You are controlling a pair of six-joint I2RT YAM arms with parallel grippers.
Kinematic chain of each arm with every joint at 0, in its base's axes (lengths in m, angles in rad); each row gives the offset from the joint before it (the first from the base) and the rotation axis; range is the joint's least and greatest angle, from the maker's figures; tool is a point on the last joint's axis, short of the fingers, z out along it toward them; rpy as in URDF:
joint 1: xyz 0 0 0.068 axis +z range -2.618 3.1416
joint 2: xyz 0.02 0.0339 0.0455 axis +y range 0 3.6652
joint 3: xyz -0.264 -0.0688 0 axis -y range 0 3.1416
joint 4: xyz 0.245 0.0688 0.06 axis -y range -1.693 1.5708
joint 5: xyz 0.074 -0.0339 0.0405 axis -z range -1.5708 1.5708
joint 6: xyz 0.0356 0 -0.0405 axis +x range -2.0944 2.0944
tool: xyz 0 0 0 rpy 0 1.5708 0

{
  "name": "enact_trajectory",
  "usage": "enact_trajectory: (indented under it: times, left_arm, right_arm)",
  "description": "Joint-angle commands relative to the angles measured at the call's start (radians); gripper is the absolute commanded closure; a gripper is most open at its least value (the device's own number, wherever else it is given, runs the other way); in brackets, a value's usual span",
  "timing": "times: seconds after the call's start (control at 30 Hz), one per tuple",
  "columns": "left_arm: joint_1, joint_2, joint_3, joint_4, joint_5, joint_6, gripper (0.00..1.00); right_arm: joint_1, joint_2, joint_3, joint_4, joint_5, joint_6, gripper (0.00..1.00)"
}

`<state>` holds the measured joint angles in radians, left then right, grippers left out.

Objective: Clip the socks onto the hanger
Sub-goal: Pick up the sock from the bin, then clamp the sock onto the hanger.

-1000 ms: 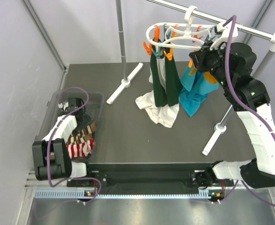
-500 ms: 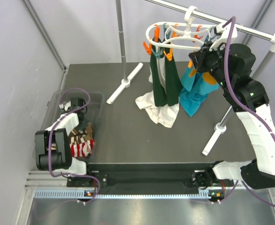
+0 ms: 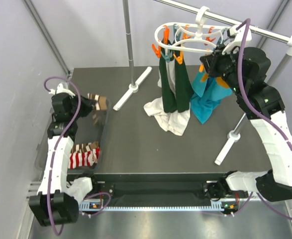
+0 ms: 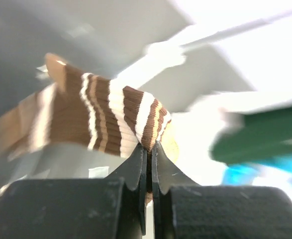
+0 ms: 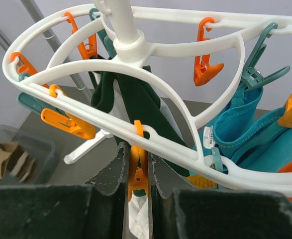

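Note:
My left gripper (image 3: 89,105) is shut on a brown-and-cream striped sock (image 3: 98,103) and holds it up above the clear bin (image 3: 105,130); in the left wrist view the sock (image 4: 106,117) sticks out from between my pinched fingers. A red-and-white striped sock (image 3: 83,158) and another brown-and-cream one (image 3: 85,147) lie in the bin. The white oval hanger (image 3: 185,42) hangs from the grey rail at the back right. My right gripper (image 3: 209,63) is up under its ring, shut on an orange clip (image 5: 138,169), squeezing it.
Green, white and teal cloths (image 3: 178,94) hang from the hanger's clips down to the table. A grey pole (image 3: 128,30) with a white foot (image 3: 132,88) stands at the back middle. Another white foot (image 3: 228,143) lies at the right.
My left arm has risen out of the bin, lifting the brown-and-cream sock up and back. The right arm has stayed at the hanger.

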<state>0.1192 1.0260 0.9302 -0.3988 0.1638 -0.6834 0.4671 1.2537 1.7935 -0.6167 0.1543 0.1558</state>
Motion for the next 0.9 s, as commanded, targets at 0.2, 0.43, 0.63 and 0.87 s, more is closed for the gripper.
enact_trajectory:
  times: [0.2, 0.43, 0.63, 0.87]
  left_arm:
    - [-0.278, -0.007, 0.071, 0.618, 0.361, -0.429, 1.00]
    - [-0.644, 0.103, 0.117, 0.883, 0.123, -0.499, 1.00]
    - [-0.747, 0.262, 0.133, 1.126, 0.070, -0.588, 1.00]
    - [-0.809, 0.420, 0.203, 1.287, 0.045, -0.623, 1.00]
  right_arm:
    - [-0.007, -0.011, -0.014, -0.087, -0.124, 0.054, 1.00]
    - [-0.007, -0.019, -0.014, -0.063, -0.191, 0.108, 1.00]
    - [-0.007, -0.022, -0.011, -0.031, -0.255, 0.166, 1.00]
    - [-0.007, -0.014, -0.019, -0.008, -0.291, 0.203, 1.00]
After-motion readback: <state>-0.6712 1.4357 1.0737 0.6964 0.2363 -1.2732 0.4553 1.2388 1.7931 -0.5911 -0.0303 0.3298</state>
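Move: The orange clip on the hanger's rim, gripped in the right fingers, is some 45 cm right of the left hand, 2 ahead and 24 above. From the left hand, the hanger's hub stands about 39 right, 12 ahead and 30 up; the green cloth hangs 34 right, 6 ahead and 5 up. The yellow sock hangs 48 right, 3 ahead and 15 up. For the right hand, the clip is right at its finger pads. Left swings the pinched striped sock some 33 cm right, rising 18, towards the clip that right eases left. ##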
